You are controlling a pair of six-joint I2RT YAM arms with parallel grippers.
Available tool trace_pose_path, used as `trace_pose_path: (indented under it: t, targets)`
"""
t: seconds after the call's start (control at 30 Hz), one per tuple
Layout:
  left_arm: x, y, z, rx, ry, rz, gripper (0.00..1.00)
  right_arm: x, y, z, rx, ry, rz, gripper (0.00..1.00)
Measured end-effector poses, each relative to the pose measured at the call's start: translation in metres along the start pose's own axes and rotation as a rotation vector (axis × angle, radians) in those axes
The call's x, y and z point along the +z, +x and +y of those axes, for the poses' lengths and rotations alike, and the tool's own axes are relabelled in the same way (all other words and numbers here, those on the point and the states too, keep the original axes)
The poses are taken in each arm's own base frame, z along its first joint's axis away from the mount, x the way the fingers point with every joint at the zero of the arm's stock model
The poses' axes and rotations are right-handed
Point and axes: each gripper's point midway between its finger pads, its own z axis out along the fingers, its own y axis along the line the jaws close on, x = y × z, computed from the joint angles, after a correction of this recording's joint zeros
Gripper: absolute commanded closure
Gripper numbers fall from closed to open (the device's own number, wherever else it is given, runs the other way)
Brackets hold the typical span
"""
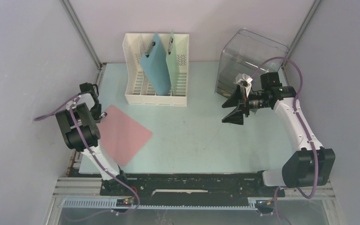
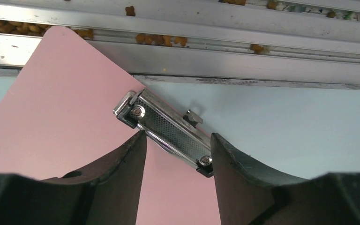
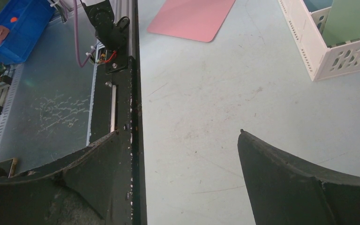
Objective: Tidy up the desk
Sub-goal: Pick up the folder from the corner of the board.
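The desk (image 1: 201, 136) is a pale mint-green tabletop. A pink clipboard (image 1: 124, 133) lies flat on its left side, one corner over the left edge. Its metal clip (image 2: 168, 131) sits at the tips of my left gripper (image 2: 178, 136), which is open with a finger on each side of the clip and nothing clamped. From above, the left gripper (image 1: 97, 110) is at the clipboard's far-left corner. My right gripper (image 1: 224, 114) hangs wide open above the desk's right half. Only bare desk (image 3: 206, 93) and its black edge rail show between the right gripper's (image 3: 178, 131) fingers.
A white file rack (image 1: 136, 93) stands at the back centre, holding a teal clipboard (image 1: 155, 70) and a light green one (image 1: 176, 65) upright. A clear plastic container (image 1: 251, 56) stands at the back right. Metal frame rails (image 2: 215, 65) edge the desk on the left.
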Motion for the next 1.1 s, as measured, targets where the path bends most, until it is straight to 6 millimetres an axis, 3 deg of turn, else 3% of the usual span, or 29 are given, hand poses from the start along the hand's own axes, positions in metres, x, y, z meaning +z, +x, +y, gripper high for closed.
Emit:
trace_pose_path:
  t: [0.3, 0.57, 0.83, 1.1]
  targets:
    - [0.002, 0.001, -0.007, -0.029, 0.015, 0.012, 0.49, -0.002, 0.0, -0.001, 0.0, 0.005, -0.006, 0.0]
    - [0.003, 0.008, -0.006, -0.039, 0.02, 0.044, 0.47, -0.002, -0.001, 0.0, -0.002, 0.004, -0.008, 0.0]
    - [0.004, 0.01, 0.002, -0.064, -0.002, 0.052, 0.86, -0.008, -0.005, 0.002, -0.021, 0.018, -0.022, 0.0]
    - [0.005, 0.007, 0.004, -0.088, 0.007, 0.05, 0.96, -0.019, -0.014, 0.004, -0.046, 0.051, -0.054, 0.0]
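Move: The fingers stand half open over the pink folder's metal clip: the clip's middle is about 1 cm back, 1 cm left and 2 cm below the left hand. The folder spreads out from it, its middle some 10 cm back and 10 cm to the hand's right. The white rack stands about 20 cm ahead and 30 cm right. From the right hand the clip lies some 61 cm left, about 8 cm ahead and 25 cm below. The left fingers close from about half open to nearly shut at the clip, coming to bear on it and seeming to pinch its board-side edge; the hand first edges forward not quite 1 cm, then goes back and down about as far, tilting only slightly. Late on, the empty, wide-open right hand lifts about 2 cm and eases 1.5 cm right. ##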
